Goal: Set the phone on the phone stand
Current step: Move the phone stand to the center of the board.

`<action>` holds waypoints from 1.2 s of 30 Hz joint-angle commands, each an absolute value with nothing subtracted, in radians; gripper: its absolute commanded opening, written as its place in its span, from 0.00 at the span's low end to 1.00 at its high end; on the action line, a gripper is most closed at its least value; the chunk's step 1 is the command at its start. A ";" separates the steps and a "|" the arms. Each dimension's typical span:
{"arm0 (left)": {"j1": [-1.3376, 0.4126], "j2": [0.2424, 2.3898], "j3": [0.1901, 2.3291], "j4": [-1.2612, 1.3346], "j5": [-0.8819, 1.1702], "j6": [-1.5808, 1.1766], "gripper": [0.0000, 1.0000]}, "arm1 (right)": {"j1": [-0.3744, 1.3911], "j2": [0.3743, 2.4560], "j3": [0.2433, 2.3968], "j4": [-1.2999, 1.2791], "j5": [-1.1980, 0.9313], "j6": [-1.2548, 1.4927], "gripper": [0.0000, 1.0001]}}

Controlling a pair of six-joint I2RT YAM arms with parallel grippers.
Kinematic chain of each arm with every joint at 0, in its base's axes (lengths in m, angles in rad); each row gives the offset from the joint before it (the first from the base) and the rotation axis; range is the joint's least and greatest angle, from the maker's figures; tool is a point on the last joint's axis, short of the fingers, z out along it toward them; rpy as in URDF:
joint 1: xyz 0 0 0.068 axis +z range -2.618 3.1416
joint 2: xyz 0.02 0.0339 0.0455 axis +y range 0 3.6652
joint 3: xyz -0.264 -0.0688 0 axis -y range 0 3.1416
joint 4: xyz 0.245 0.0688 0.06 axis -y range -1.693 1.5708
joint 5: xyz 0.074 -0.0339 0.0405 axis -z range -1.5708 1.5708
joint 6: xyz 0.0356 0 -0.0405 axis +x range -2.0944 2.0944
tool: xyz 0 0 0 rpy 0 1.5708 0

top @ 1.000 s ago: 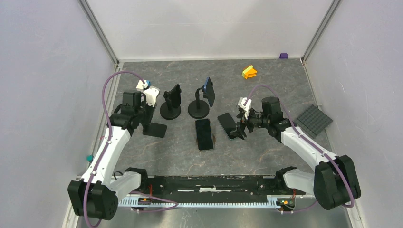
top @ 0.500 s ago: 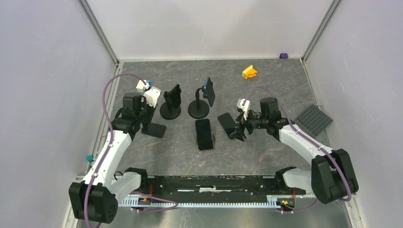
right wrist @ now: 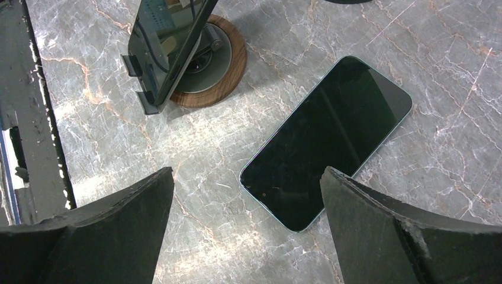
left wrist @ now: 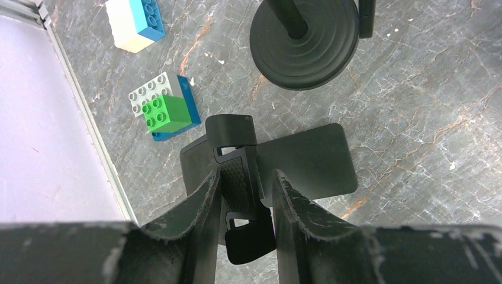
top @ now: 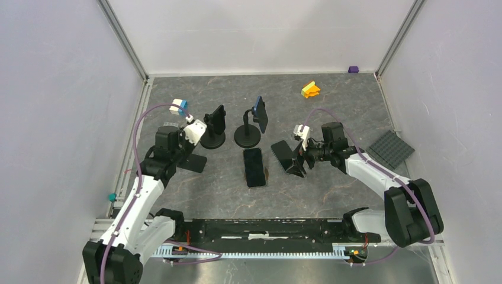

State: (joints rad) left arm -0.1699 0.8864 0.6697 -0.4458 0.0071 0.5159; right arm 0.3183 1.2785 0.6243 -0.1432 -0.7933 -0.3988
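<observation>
A dark phone lies flat on the marbled table. My right gripper hovers just over its near end, jaws wide open and empty. My left gripper is shut on the upright holder of a black phone stand with a flat square base at the left. A second phone leans on a wooden-based stand. A blue phone sits on a round black stand.
Another round-based black stand is just beyond the left gripper. Toy bricks lie beside the square base, with a white-blue one farther off. Yellow bricks and a grey baseplate lie right. The left rail is close.
My left gripper has swung right and tilted, still closed on the stand. My right gripper has crept slightly left over the flat phone.
</observation>
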 commanded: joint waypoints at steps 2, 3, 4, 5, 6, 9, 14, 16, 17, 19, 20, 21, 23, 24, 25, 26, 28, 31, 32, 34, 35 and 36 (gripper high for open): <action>-0.203 0.948 0.595 -0.668 -0.038 0.555 0.12 | 0.314 1.288 0.664 -0.137 -0.818 -0.411 0.98; -0.210 0.951 0.593 -0.671 -0.048 0.560 0.12 | 0.315 1.288 0.664 -0.137 -0.818 -0.413 0.98; -0.218 0.953 0.589 -0.670 -0.058 0.564 0.12 | 0.314 1.288 0.664 -0.137 -0.818 -0.413 0.98; -0.223 0.956 0.585 -0.670 -0.068 0.567 0.12 | 0.314 1.290 0.664 -0.137 -0.818 -0.413 0.98; -0.229 0.960 0.583 -0.673 -0.074 0.572 0.12 | 0.315 1.292 0.666 -0.137 -0.818 -0.413 0.98; -0.246 0.985 0.577 -0.675 -0.108 0.587 0.12 | 0.314 1.301 0.669 -0.140 -0.822 -0.413 0.98; -0.301 1.024 0.559 -0.678 -0.167 0.603 0.11 | 0.314 1.314 0.672 -0.146 -0.824 -0.416 0.98; -0.316 1.036 0.557 -0.678 -0.187 0.607 0.11 | 0.314 1.315 0.673 -0.147 -0.824 -0.416 0.98; -0.323 1.038 0.555 -0.677 -0.205 0.608 0.11 | 0.314 1.317 0.675 -0.147 -0.824 -0.416 0.98; -0.342 1.043 0.547 -0.678 -0.232 0.612 0.11 | 0.314 1.318 0.675 -0.151 -0.824 -0.417 0.98; -0.348 1.039 0.539 -0.681 -0.239 0.618 0.11 | 0.314 1.319 0.675 -0.150 -0.824 -0.417 0.98; -0.352 1.037 0.533 -0.686 -0.244 0.623 0.11 | 0.315 1.319 0.676 -0.150 -0.824 -0.419 0.98; -0.354 1.028 0.520 -0.690 -0.251 0.633 0.11 | 0.314 1.319 0.677 -0.150 -0.824 -0.419 0.98; -0.355 1.024 0.511 -0.690 -0.254 0.640 0.12 | 0.314 1.321 0.677 -0.150 -0.825 -0.419 0.98; -0.356 1.017 0.504 -0.690 -0.257 0.646 0.12 | 0.314 1.323 0.679 -0.151 -0.825 -0.419 0.98; -0.357 1.016 0.498 -0.690 -0.258 0.650 0.13 | 0.314 1.325 0.678 -0.150 -0.825 -0.418 0.98; -0.358 1.013 0.486 -0.690 -0.249 0.659 0.15 | 0.314 1.327 0.678 -0.150 -0.827 -0.417 0.98; -0.360 1.018 0.480 -0.689 -0.228 0.657 0.20 | 0.314 1.328 0.678 -0.151 -0.827 -0.417 0.98; -0.359 1.020 0.479 -0.689 -0.223 0.657 0.21 | 0.315 1.329 0.679 -0.150 -0.825 -0.417 0.98; -0.360 1.015 0.484 -0.687 -0.222 0.653 0.26 | 0.314 1.326 0.678 -0.152 -0.824 -0.417 0.98; -0.360 1.009 0.489 -0.688 -0.221 0.653 0.29 | 0.315 1.325 0.678 -0.152 -0.822 -0.417 0.98; -0.359 1.000 0.494 -0.690 -0.221 0.653 0.31 | 0.315 1.324 0.677 -0.153 -0.822 -0.419 0.98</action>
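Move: The left gripper has the upright holder of the black phone stand between its fingertips; the stand's base plate lies on the board about 10 cm below, roughly level fore-and-aft and 2 cm to the right. The round-based stand is some 10 cm ahead and 10 cm right of this hand, and the green block about 10 cm ahead and 6 cm left. From the right gripper, the base plate lies about 39 cm left, 3 cm ahead and 6 cm below. Press the left gripper down on the holder towards the base plate, slowly at first while rolling the wrist some 20 degrees, left side up; then sink quickly and draw back, tipping the fingers down about 15 degrees, for roughly 8.5 cm down and 5 cm back in all. Keep the finger opening unchanged as the holder comes out from between the tips. ##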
